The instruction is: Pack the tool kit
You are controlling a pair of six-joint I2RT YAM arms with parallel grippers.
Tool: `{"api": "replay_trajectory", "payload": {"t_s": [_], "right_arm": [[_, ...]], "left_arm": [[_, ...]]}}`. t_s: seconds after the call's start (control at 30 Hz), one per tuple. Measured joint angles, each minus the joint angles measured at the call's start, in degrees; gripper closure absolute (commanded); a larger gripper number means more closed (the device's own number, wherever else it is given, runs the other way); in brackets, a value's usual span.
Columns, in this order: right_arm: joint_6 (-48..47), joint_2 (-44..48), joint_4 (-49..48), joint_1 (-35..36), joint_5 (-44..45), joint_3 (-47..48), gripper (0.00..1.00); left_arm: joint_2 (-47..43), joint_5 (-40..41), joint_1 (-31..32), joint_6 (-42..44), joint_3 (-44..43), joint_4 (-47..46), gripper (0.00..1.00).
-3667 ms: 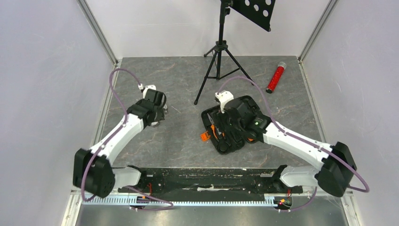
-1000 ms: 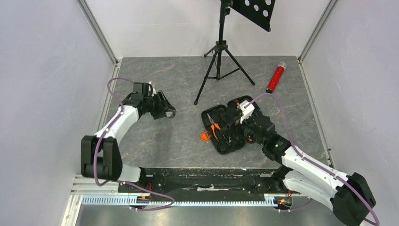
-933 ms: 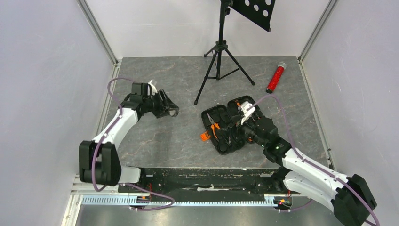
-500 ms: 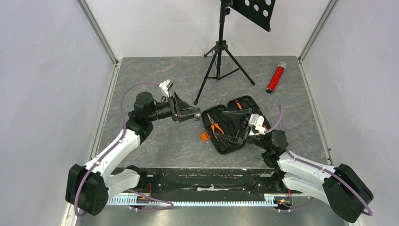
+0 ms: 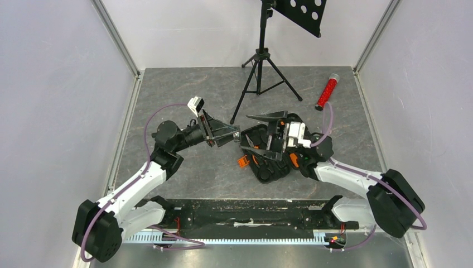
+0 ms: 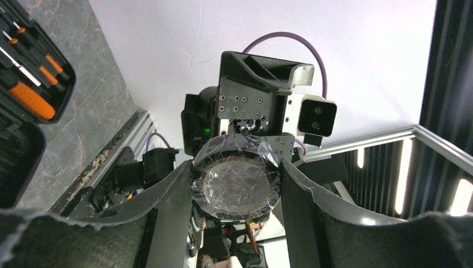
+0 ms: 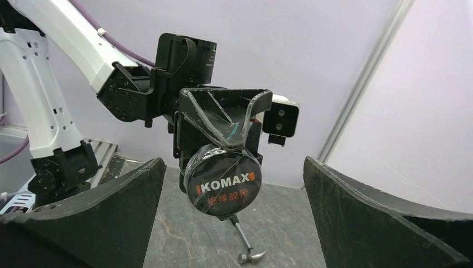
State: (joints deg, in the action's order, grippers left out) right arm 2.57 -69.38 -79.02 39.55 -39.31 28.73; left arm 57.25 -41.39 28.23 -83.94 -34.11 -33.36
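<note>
The tool kit (image 5: 269,172) is a black case lying open at mid-table, with orange-handled screwdrivers (image 6: 32,101) in its tray (image 6: 17,162). My left gripper (image 5: 234,134) points right, just left of the case. It is shut on a round black roll of tape (image 7: 223,181), wrapped in clear film and labelled KOMAX (image 6: 237,187). My right gripper (image 5: 246,134) hovers over the case, pointing left at that roll with its jaws wide open and nothing in them. The roll is lined up between its fingertips. A small hammer (image 7: 245,248) lies on the table below the roll.
A black tripod stand (image 5: 259,61) stands at the back centre, one leg reaching toward the case. A red glittery tube (image 5: 327,92) lies at the back right. Walls close the table on three sides.
The left arm rose from the table's left side and carried the roll right. The right gripper lifted off the case and turned left to face it, jaws staying wide open.
</note>
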Motion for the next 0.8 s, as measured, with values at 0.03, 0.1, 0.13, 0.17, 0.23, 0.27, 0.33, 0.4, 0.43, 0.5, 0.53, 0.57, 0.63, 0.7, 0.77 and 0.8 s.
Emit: {"api": "replay_trajectory", "payload": {"t_s": [0.03,0.1,0.13,0.17,0.23,0.27,0.33,0.4,0.43,0.5,0.53,0.57,0.63,0.7,0.77,0.8], "right_arm": [[0.5,-1.07,-0.13,0.0,-1.14,1.14,0.04],[1.42,-3.02,-0.33,0.0,-3.34,2.99,0.05],[1.84,-3.78,-0.46,0.0,-4.24,3.65,0.05],[2.25,-4.52,-0.55,0.0,-5.14,4.31,0.06],[3.04,-5.75,-0.63,0.0,-6.51,5.44,0.07],[3.5,-6.25,-0.68,0.0,-7.32,5.95,0.08],[4.11,-6.91,-0.74,0.0,-8.44,6.56,0.1],[4.61,-7.41,-0.87,0.0,-9.42,6.97,0.13],[4.96,-7.67,-0.9,0.0,-10.1,7.19,0.14],[5.38,-8.2,-1.03,0.0,-10.97,7.74,0.18],[5.55,-8.46,-1.05,0.0,-11.28,8.02,0.2],[5.77,-8.74,-1.09,0.0,-11.65,8.39,0.22],[6.23,-9.25,-1.09,-0.07,-12.09,9.01,0.26],[6.69,-9.66,-1.11,-0.17,-12.24,9.51,0.29],[7.15,-9.97,-1.16,-0.42,-12.48,9.86,0.32],[7.34,-10.1,-1.2,-0.46,-12.5,9.97,0.34]], "left_arm": [[-0.17,0.57,0.04,-0.57,0.15,-0.42,0.53],[-0.61,1.36,0.09,-1.9,0.35,-1.31,0.54],[-0.81,1.75,0.11,-2.38,0.35,-1.68,0.54],[-0.96,2.03,0.15,-3.08,0.35,-2.08,0.54],[-1.14,2.32,0.15,-3.65,0.35,-2.64,0.54],[-1.18,2.34,0.15,-3.67,0.35,-2.91,0.54],[-1.2,2.34,0.15,-3.69,0.35,-3.28,0.54],[-1.2,2.34,0.15,-3.72,0.35,-3.32,0.54],[-1.2,2.34,0.15,-3.72,0.35,-3.34,0.54],[-1.2,2.32,0.15,-3.72,0.39,-3.54,0.54],[-1.2,2.32,0.17,-3.72,0.46,-3.69,0.54],[-1.2,2.29,0.2,-3.72,0.48,-3.76,0.54],[-1.2,2.27,0.26,-3.72,0.52,-3.93,0.54],[-1.2,2.19,0.31,-3.72,0.55,-4.09,0.54],[-1.2,2.16,0.31,-3.72,0.57,-4.11,0.54],[-1.2,2.1,0.31,-3.72,0.63,-4.11,0.54]]}}
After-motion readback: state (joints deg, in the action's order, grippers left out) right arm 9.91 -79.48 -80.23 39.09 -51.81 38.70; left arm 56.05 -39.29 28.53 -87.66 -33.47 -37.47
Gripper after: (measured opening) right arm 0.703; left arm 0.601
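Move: Between the left hand's fingers the tape roll is already held; from the right hand's open fingers it lies about 4 cm to the left, nearly level in depth and height. Some 28 cm below the right hand and 8 cm to its right is the middle of the open tool case, with the pliers in it about 2 cm to that hand's right. The music stand's near foot is about 10 cm ahead of that hand, 7 cm to its left. Reaching left about 3 cm towards the tape roll, the right hand turns some 10 degrees counter-clockwise, its up-slanting fingers levelling slightly, and draws its wide-open fingers in by roughly a quarter around the roll's rim. The left hand first lifts the roll about 2 cm, then holds it still, keeping its grip. ##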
